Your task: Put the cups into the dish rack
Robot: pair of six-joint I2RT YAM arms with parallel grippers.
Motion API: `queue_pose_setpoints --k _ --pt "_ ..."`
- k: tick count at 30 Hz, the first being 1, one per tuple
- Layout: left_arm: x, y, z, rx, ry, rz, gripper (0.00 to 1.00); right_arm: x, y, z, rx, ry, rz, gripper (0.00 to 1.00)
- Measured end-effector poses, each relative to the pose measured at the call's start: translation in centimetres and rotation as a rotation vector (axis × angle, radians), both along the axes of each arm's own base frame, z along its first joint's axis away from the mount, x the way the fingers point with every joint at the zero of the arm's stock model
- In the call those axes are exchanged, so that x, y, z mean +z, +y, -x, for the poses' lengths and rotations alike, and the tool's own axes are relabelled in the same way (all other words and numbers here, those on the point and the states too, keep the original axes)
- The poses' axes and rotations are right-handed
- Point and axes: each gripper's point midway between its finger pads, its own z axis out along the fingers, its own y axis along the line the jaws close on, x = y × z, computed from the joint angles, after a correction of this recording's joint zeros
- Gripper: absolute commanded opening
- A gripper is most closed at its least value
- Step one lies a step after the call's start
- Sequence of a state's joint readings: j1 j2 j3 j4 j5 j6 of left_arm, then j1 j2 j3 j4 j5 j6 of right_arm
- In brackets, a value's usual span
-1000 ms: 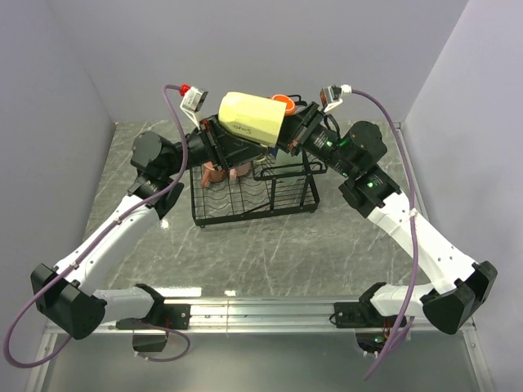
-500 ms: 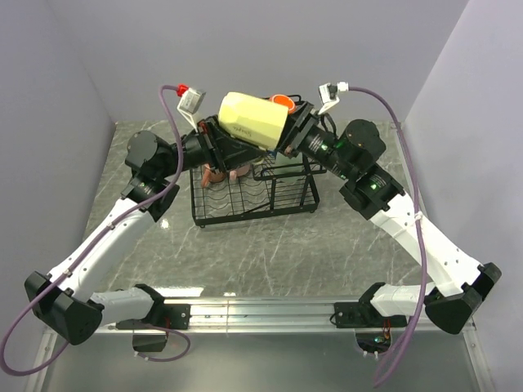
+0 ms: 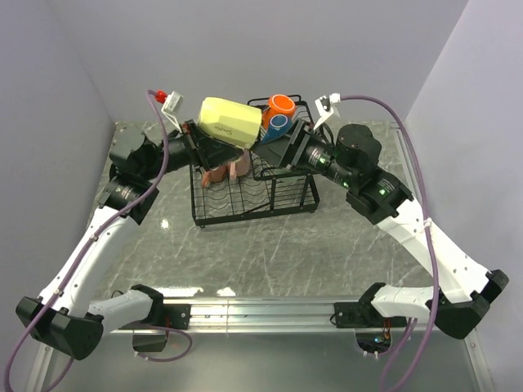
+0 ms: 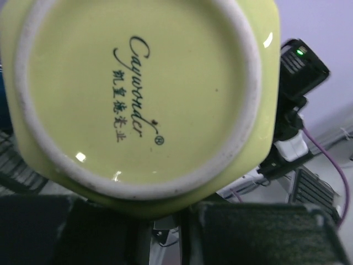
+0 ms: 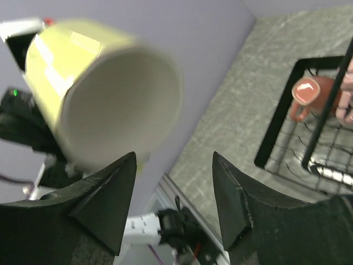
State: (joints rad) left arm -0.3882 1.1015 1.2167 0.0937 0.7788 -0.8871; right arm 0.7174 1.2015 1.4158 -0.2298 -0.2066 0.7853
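A yellow-green cup (image 3: 230,121) hangs on its side in the air above the black wire dish rack (image 3: 245,215). My left gripper (image 3: 212,149) is shut on it from below. In the left wrist view the cup's printed base (image 4: 138,94) fills the frame above the nearly closed fingers (image 4: 259,232). My right gripper (image 3: 275,150) stands open just right of the cup, apart from it. The cup's white mouth (image 5: 124,107) faces it above the spread fingertips (image 5: 124,171). An orange cup (image 3: 282,105) and a blue cup (image 3: 278,124) sit in the rack's upper basket. Two pink cups (image 3: 217,173) lie in the lower tray.
Grey walls close in the marble table (image 3: 327,245) on three sides. The rack stands at the back centre, with both forearms reaching over it. Two pink cups show inside the rack's frame (image 5: 276,132) in the right wrist view. A metal rail (image 3: 261,309) runs along the near edge.
My right gripper has opened and let go of the yellow-green cup. The left arm has carried the cup to the left, uncovering the orange and blue cups behind it.
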Motion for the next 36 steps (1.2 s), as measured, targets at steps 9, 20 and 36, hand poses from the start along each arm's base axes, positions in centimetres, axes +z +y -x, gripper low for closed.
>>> queue_pose_setpoints --k 9,20,36 --pt "-5.0 3.1 -4.9 0.237 0.065 -0.188 0.0 -0.6 -3.6 3.6 -0.018 -0.039 0.097 0.65" --pt "-19.6 6.3 -9.0 0.391 0.248 -0.597 0.0 -3.9 -11.6 7.5 -0.186 -0.037 0.191 0.65" --pt "-34.4 2.3 -7.4 0.277 0.389 -0.929 0.0 -6.0 -13.8 7.3 -0.283 0.019 0.267 0.65"
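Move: My left hand already holds the yellow cup; its free spot in the front of the rack's lower tier lies about 10 cm ahead, level sideways and some 36 cm below. The pink cup stands about 9 cm beyond that spot, 2 cm to its left; the terracotta cup is 6 cm beyond it and 8 cm left. On the upper tier, the green cup is 12 cm ahead of my left hand, 10 cm right and 23 cm below. From my open right hand, the spot lies 9 cm ahead, 7 cm left, 35 cm below. I keep my left grip on the yellow cup and bring it down about 34 cm into the front of the lower tier, swinging forward and left first, then easing back right on the way down, while my wrist rolls some 60 degrees so the fingers tip down. My right hand, open and empty, withdraws right, back and slightly down, away from the cup. ##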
